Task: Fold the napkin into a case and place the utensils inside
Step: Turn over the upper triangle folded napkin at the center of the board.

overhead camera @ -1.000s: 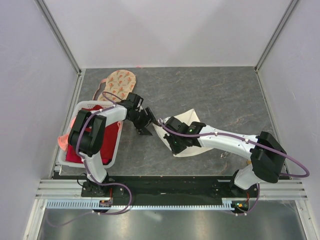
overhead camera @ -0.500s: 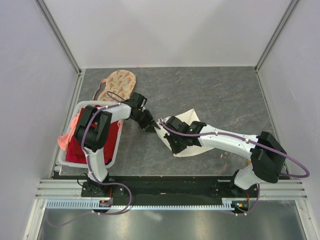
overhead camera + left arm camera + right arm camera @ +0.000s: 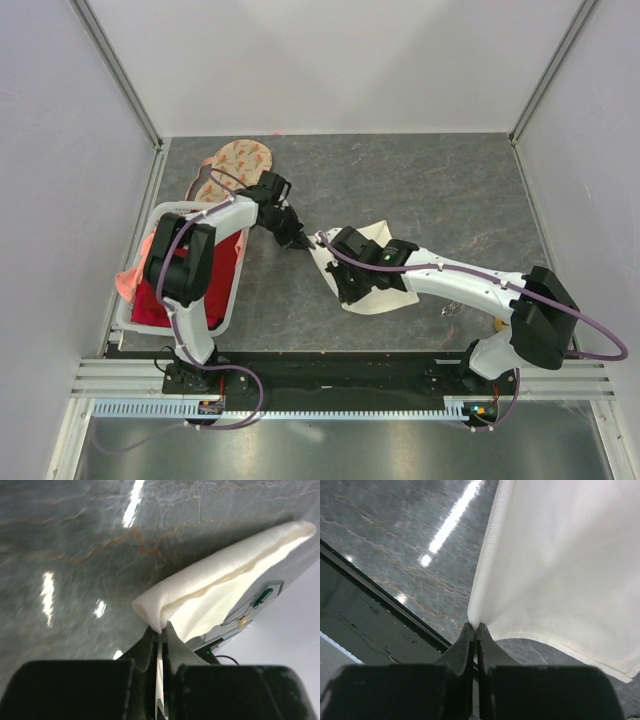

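Observation:
The cream-white napkin [image 3: 378, 233] lies folded mid-table, partly under my right arm. My left gripper [image 3: 305, 243] is shut on its far-left corner; in the left wrist view the fold [image 3: 225, 575] rises from the gripper [image 3: 161, 629]. My right gripper [image 3: 345, 295] is shut on the near-left corner, and in the right wrist view the cloth [image 3: 560, 565] hangs lifted off the table from the gripper [image 3: 475, 626]. A slim silver utensil [image 3: 451, 310] lies just right of the napkin, by the right arm. I see no finished case.
A white basket [image 3: 170, 208] holding a red cloth [image 3: 145, 300] stands at the left near edge, under my left arm. A peach floral-print cloth [image 3: 235, 165] lies behind it. Pale walls close in the dark stone table on three sides.
My left gripper moved right to the napkin's far-left corner and shut on it. The right gripper kept its grip on the near corner and hardly moved.

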`<action>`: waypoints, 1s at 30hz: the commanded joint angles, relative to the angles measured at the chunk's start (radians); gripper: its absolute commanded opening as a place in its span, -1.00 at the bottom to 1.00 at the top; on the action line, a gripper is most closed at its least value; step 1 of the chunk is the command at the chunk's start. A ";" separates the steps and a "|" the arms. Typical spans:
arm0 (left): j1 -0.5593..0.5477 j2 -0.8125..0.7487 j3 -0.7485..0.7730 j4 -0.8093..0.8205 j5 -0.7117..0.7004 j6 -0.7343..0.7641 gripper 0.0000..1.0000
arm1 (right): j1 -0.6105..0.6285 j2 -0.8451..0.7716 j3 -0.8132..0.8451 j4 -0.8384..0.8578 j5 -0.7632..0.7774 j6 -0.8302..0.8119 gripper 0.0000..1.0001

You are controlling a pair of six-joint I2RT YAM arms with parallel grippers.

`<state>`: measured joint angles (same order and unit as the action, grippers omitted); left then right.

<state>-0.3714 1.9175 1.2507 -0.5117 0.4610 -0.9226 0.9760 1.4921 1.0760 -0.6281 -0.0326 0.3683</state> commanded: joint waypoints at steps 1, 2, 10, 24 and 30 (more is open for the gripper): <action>0.113 -0.185 0.073 -0.089 -0.087 0.125 -0.96 | 0.065 0.068 0.156 -0.012 -0.101 -0.034 -1.00; 0.127 -0.207 0.088 -0.135 -0.090 0.143 -0.96 | 0.090 0.088 0.183 -0.010 -0.118 -0.037 -1.00; 0.180 -0.316 0.418 -0.382 -0.200 0.278 -0.96 | 0.185 0.209 0.464 0.080 -0.380 -0.034 -1.00; -0.089 -0.121 0.575 -0.341 -0.366 0.150 -0.96 | 0.001 -0.116 -0.132 0.493 -0.612 0.181 -1.00; -0.026 -0.112 0.673 -0.341 -0.297 0.165 -0.96 | -0.016 -0.119 -0.048 0.363 -0.579 0.150 -1.00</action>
<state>-0.4843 1.8393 1.7927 -1.0695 0.2077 -0.7197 0.9287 1.3926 0.9562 -0.1627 -0.4511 0.4973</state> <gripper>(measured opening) 0.043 0.018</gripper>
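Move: I already pinch the napkin's left edge with both hands, the left at its far end and the right at its near end. The bare board where it goes is about 5 cm left and 11 cm back of my left hand, 12 cm left and 4 cm ahead of my right, some 4 and 9 cm below them. The napkin's middle is some 13 cm right and 7 cm back of my left hand. The basket's middle lies about 25 cm left and 7 cm back of it. I fling the napkin up and to the left with both hands, grips kept shut. My left hand shoots up nearly 20 cm and 8 cm left, then swings back right and sinks about 6 cm; my right sweeps 16 cm left while climbing 12 cm, then returns about 9 cm right and drops 6, its fingers rolled some 30 degrees to point more leftward. ##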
